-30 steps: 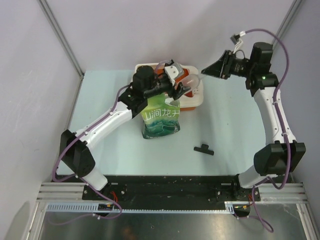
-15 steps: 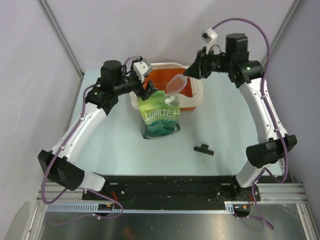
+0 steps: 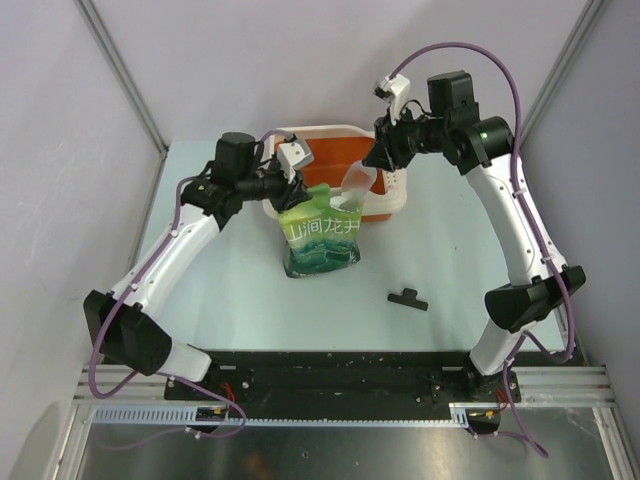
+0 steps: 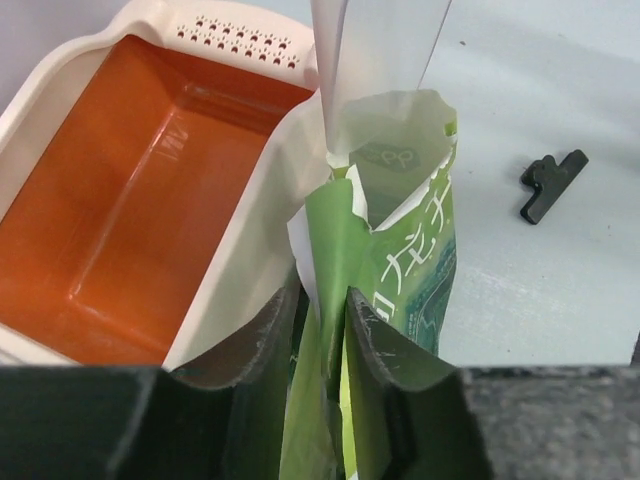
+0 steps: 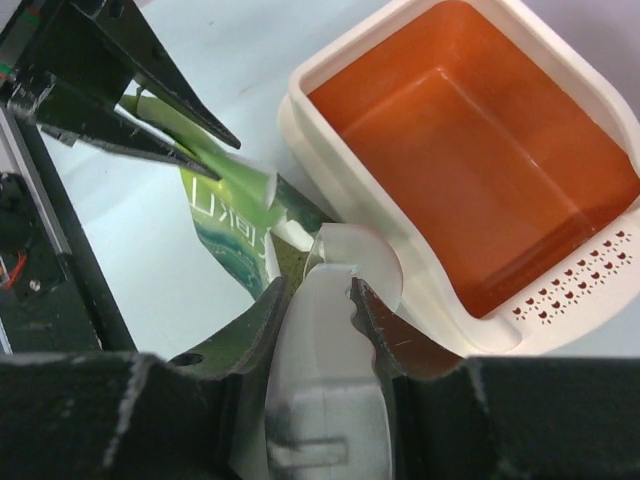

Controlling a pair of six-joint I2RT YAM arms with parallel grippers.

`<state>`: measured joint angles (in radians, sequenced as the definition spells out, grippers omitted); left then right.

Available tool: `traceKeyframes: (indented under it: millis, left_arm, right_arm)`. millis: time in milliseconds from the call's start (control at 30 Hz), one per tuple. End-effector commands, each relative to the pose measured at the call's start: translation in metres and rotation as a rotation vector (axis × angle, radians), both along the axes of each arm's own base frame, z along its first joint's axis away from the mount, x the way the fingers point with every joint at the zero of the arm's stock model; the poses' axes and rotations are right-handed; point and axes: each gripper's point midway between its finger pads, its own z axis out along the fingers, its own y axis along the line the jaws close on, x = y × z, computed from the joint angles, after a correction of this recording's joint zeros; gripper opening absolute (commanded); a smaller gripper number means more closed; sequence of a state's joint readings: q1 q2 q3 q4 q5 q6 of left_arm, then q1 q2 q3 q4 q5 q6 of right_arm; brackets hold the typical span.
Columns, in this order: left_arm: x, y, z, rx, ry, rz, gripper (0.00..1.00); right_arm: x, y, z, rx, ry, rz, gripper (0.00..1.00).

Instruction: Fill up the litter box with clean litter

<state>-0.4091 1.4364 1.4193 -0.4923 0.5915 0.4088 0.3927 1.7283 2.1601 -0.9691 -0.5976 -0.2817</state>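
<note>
The litter box [image 3: 335,158] stands at the back of the table, its orange floor [image 4: 130,220] bare; no clean litter shows in any view. A green pouch [image 3: 322,245] stands upright against the box's near rim, its mouth open. My left gripper [image 3: 298,197] is shut on the pouch's torn top edge [image 4: 325,300]. My right gripper [image 3: 372,162] is shut on the handle of a translucent white scoop [image 5: 345,260], whose bowl [image 4: 375,50] hangs at the pouch mouth.
A black clip [image 3: 407,298] lies on the table in front of the pouch, to the right. The box's perforated end [image 5: 575,285] faces right. Grey walls close in the table at left, back and right.
The left gripper pulled back off the box, came to the pouch's top edge and closed on it. The right arm swung left, bringing the scoop to the pouch mouth.
</note>
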Motion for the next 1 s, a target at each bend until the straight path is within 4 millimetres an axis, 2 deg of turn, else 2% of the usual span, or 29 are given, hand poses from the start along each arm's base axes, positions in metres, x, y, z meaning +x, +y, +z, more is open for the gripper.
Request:
traceKeyframes:
  millis: [0,33,100,233,333,600,700,767,967]
  left_arm:
    - [-0.012,-0.004,-0.003,0.001,0.002,-0.074,0.25]
    - [-0.013,-0.004,-0.003,-0.001,0.003,-0.078,0.14]
    - [-0.016,-0.005,-0.001,-0.009,0.008,-0.081,0.00]
    - [-0.016,-0.004,0.003,-0.022,0.018,-0.060,0.00]
    - [-0.017,-0.004,0.009,-0.037,0.027,-0.041,0.00]
    - [-0.021,0.003,0.008,-0.032,0.020,-0.010,0.00]
    - [-0.020,0.005,0.013,-0.037,0.005,0.004,0.00]
    - [-0.018,0.005,0.015,-0.043,0.001,0.015,0.00]
    - [-0.018,0.001,0.032,-0.084,-0.015,0.014,0.00]
  right_arm:
    - [-0.015,0.005,0.010,-0.043,-0.077,0.088,0.00]
    - [-0.020,0.007,0.011,-0.045,-0.082,0.111,0.00]
    - [-0.027,0.008,0.006,-0.067,-0.086,0.145,0.00]
    - [-0.042,0.012,-0.001,-0.124,-0.122,0.218,0.00]
    - [-0.047,0.011,-0.008,-0.161,-0.118,0.237,0.00]
    - [-0.039,-0.005,0.020,-0.135,-0.244,0.174,0.00]
    - [-0.045,-0.008,0.015,-0.152,-0.241,0.190,0.00]
    - [-0.056,-0.007,0.005,-0.163,-0.213,0.243,0.00]
    - [-0.075,0.011,-0.023,-0.210,-0.165,0.388,0.00]
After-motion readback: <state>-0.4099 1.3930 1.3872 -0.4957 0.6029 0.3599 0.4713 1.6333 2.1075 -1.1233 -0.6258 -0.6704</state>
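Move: The left gripper's half-open fingers already straddle the litter bag's left top corner; the bag's middle lies about 9 cm right, 2 cm back and 14 cm below. The right gripper holds the scoop: the bag mouth is some 6 cm left, 5 cm back and 10 cm below. From that gripper the litter box is about 16 cm ahead, 7 cm left and 30 cm down, the black clip 16 cm back, 11 cm right and 36 cm down. Shut the left gripper on the bag's top corner so it pinches the film, easing it back only about a centimetre. With the right gripper keep hold of the scoop and draw it back about 5 cm, dipping nearly 2 cm midway before rising again, while turning the wrist some 20 degrees, mostly counter-clockwise, to bring the scoop's bowl into the bag mouth. ##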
